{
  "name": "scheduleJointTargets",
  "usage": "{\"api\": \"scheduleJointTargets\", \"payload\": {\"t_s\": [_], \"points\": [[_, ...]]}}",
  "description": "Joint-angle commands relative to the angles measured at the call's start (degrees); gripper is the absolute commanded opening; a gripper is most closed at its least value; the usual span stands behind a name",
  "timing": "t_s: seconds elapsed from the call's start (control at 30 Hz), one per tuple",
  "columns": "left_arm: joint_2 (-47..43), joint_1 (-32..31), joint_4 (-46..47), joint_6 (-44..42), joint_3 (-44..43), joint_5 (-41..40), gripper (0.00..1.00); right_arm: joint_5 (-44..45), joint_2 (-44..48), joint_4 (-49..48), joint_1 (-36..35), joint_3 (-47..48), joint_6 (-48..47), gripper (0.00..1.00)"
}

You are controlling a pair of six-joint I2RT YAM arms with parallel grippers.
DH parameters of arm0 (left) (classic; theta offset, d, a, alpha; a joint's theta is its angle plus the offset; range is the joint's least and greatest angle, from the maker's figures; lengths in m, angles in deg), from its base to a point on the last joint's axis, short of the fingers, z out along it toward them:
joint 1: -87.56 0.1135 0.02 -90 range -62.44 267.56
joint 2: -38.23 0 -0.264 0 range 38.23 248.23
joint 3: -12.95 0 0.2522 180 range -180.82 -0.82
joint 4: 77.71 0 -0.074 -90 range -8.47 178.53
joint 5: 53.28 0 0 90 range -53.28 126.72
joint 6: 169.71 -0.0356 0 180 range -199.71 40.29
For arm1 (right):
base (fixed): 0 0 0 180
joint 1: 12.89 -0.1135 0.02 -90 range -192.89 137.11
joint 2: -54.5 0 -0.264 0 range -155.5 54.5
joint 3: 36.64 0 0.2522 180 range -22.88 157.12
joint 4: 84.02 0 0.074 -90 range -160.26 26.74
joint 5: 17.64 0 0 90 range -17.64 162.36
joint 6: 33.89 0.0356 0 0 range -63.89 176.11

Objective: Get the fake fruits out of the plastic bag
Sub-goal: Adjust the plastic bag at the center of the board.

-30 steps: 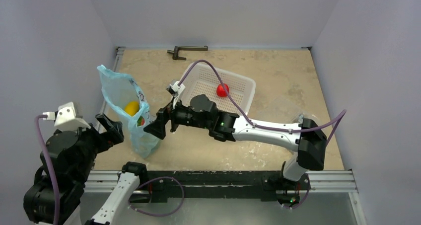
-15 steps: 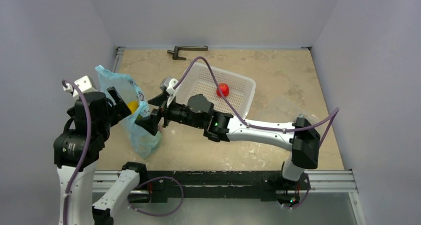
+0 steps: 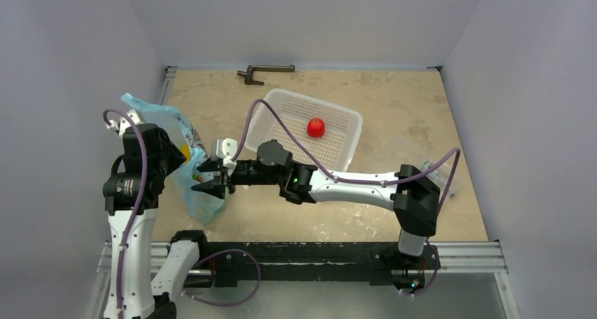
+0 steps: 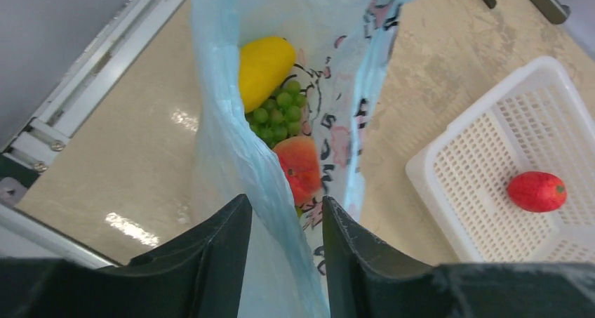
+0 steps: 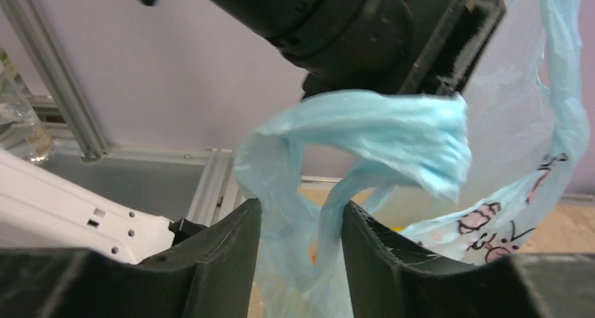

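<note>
The light blue plastic bag (image 3: 203, 201) stands at the table's left, its mouth facing up. Looking into the plastic bag (image 4: 231, 142) from the left wrist, I see the fake fruits: a yellow oblong one (image 4: 263, 65), a green grape bunch (image 4: 277, 114) and a red-orange peach (image 4: 300, 167). My left gripper (image 4: 286, 213) straddles the bag's near wall, jaws partly closed with a gap still around the thin film. My right gripper (image 5: 300, 216) has a loop handle of the bag (image 5: 393, 132) hanging between its fingers, jaws apart. In the top view both grippers, left (image 3: 179, 157) and right (image 3: 205, 182), meet at the bag.
A white perforated basket (image 3: 281, 115) with a small red fruit (image 3: 316, 127) sits behind the right arm. A dark metal handle (image 3: 264, 71) lies at the far edge. A clear box (image 3: 436, 171) is at the right. The rail and wall stand close on the left.
The left arm sank and swung over the bag, then narrowed its jaws around the bag's wall. The right gripper pushed left to the bag's handle and its jaws also narrowed.
</note>
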Motion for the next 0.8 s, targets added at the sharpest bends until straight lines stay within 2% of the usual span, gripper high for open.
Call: {"api": "scheduleJointTargets", "payload": {"t_s": [0.0, 0.07, 0.13, 0.23, 0.4, 0.5, 0.6, 0.67, 0.77], "points": [[2.1, 2.1, 9.3, -0.1, 1.7, 11.1, 0.36, -4.6, 4.8, 0.5, -0.5, -1.1, -3.5, 0.28], [3.9, 3.7, 10.2, 0.0, 1.8, 14.9, 0.19, -4.8, 5.2, 2.7, -0.7, -1.5, -3.6, 0.01], [5.0, 5.4, 12.5, -0.3, 2.4, 20.3, 0.08, -4.1, 5.4, 2.4, -1.0, -3.5, -3.0, 0.0], [7.0, 7.4, 15.5, -0.8, 1.6, 26.6, 0.0, -1.4, 5.9, 3.4, -3.0, -6.3, -4.4, 0.0], [8.7, 10.9, 21.0, -1.2, -0.4, 36.3, 0.0, 12.4, 4.6, 10.1, -9.6, -9.0, -13.5, 0.0], [9.1, 13.4, 25.9, -0.9, -0.9, 42.6, 0.0, 24.5, 1.6, 12.8, -12.8, -10.3, -19.6, 0.0], [8.3, 14.0, 27.4, -3.2, -1.1, 44.6, 0.0, 35.0, -3.3, 14.3, -13.5, -11.4, -21.5, 0.0], [6.0, 14.0, 27.6, -5.0, 0.9, 45.5, 0.0, 37.4, -5.5, 15.8, -13.5, -11.8, -21.5, 0.0], [0.5, 14.0, 26.7, -7.6, 6.5, 45.4, 0.0, 35.4, -5.0, 18.1, -13.5, -12.7, -18.2, 0.0]]}}
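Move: Film of the plastic bag's rim already hangs between the half-open fingers of both my hands: about 1 cm ahead of my left hand, and some 2 cm to the left of my right. Inside the bag, the peach lies about 3 cm ahead of my left hand, 2 cm to its left and 20 cm below; the mango is some 10 cm ahead, 7 cm left and as low. The white basket stands roughly 17 cm ahead of my left hand, 31 cm right and 22 cm below. I shut both hands' fingers on the bag's rim. My right hand then pulls its pinch down about 19 cm, first also drawing back some 7 cm and then easing a little forward again, its fingers tipping downwards some 30 degrees. My left hand carries its pinch forward about 8 cm and some 5 cm right, swinging clockwise, and lifts over the second half. ##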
